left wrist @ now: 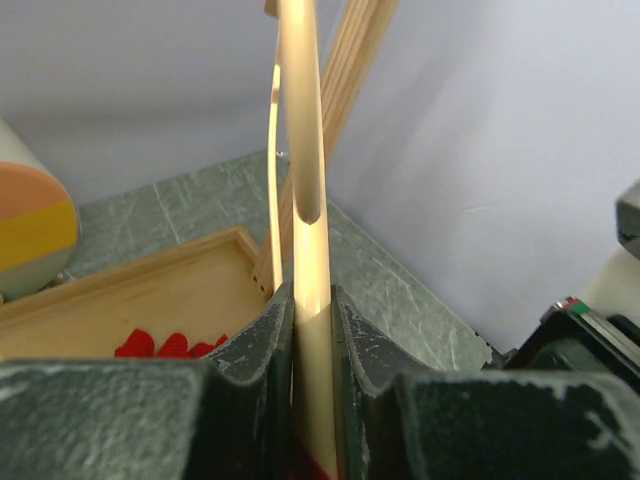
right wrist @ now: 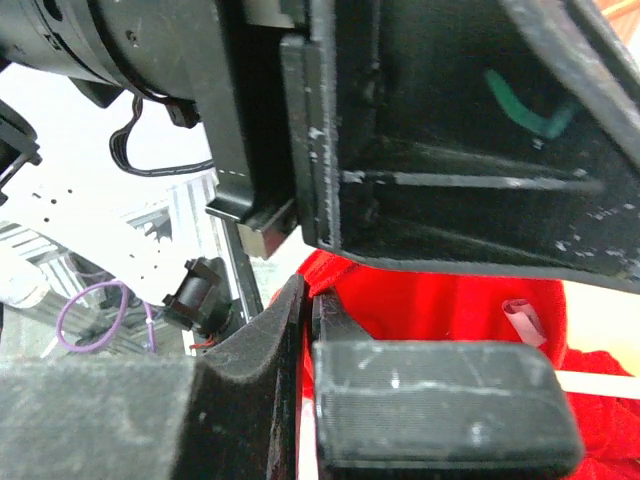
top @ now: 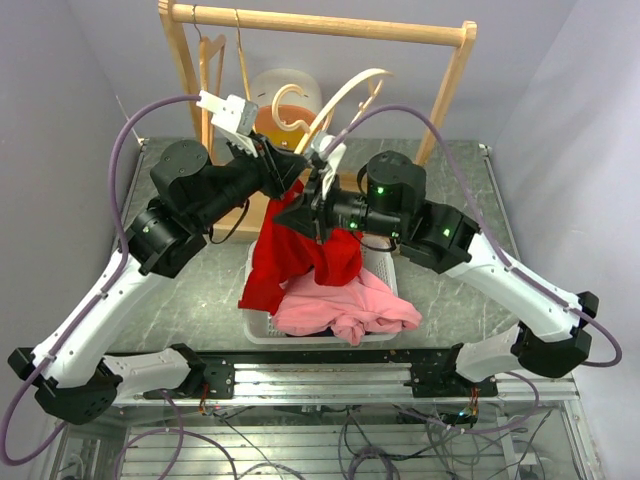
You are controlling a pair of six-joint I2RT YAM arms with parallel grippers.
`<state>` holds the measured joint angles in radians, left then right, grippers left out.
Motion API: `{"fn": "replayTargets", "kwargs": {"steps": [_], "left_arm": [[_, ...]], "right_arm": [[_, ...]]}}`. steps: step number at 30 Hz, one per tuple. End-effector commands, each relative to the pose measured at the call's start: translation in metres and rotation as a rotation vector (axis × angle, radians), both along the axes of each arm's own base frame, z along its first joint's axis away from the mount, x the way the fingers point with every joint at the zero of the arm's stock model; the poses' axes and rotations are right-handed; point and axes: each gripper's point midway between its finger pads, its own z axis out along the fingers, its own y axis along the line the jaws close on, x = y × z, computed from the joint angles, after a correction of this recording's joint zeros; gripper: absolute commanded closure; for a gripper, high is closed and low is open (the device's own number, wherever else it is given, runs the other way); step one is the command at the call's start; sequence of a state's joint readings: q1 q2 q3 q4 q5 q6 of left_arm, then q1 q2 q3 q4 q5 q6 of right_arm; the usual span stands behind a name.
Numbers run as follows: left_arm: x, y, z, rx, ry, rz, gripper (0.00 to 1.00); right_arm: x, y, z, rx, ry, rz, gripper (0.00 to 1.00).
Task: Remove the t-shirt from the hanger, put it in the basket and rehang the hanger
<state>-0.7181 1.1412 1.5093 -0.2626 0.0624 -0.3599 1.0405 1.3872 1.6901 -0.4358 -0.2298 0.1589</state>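
Note:
The red t-shirt (top: 300, 250) hangs bunched from the lower end of a pale wooden hanger (top: 345, 95), which is held up tilted over the table. My left gripper (top: 283, 168) is shut on the hanger; in the left wrist view the hanger bar (left wrist: 303, 190) runs up between the closed jaws of the gripper (left wrist: 312, 330). My right gripper (top: 312, 205) is shut on the shirt's edge just below the left one. In the right wrist view a fold of red t-shirt (right wrist: 450, 310) is pinched in the gripper (right wrist: 306, 305), right under the left gripper's black body (right wrist: 450, 130).
A white basket (top: 262, 325) under the shirt holds a pink garment (top: 345, 305). A wooden rack (top: 320, 22) stands at the back with more hangers (top: 210, 60) on it. A round yellow-and-orange object (top: 285, 105) and a wooden tray (left wrist: 150, 290) sit behind.

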Motion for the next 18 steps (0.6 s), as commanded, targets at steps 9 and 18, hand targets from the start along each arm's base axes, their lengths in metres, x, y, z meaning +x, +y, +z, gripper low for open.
{"fn": "replayTargets", "kwargs": {"steps": [9,18], "left_arm": [[0.002,0.01,0.017,-0.139,-0.041,0.049,0.93],[0.004,0.016,0.024,-0.17,-0.061,0.082,0.93]], "right_arm": [[-0.126,0.039,-0.078,-0.229,0.179,0.368,1.0],[-0.121,0.027,-0.05,-0.184,0.13,0.26,0.94]]}}
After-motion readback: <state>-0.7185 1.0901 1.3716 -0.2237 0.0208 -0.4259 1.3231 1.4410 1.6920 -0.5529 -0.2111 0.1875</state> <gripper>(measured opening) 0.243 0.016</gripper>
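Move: The right fingers already pinch the red t-shirt just behind and below the left fingers, which hold the wooden hanger. The basket's middle lies about 4 cm ahead of the right hand, 6 cm to its right and 38 cm below; the pink t-shirt in it lies level ahead, some 12 cm right and 36 cm down. From the left hand the basket is about 4 cm back, 5 cm right and 43 cm down, while the hanger's middle is some 8 cm ahead, 6 cm right and 4 cm above. Keeping its pinch on the red t-shirt, the right hand pulls back towards the robot and away from the hanger by about 11 cm, sinking some 5 cm and drifting left, slow at first and then much faster as the wrist swings roughly 15 degrees counter-clockwise. The left hand keeps its grip on the hanger; it first dips about 5 cm and eases back a little under the pull, then comes partly up and forward again as the right hand speeds away. ##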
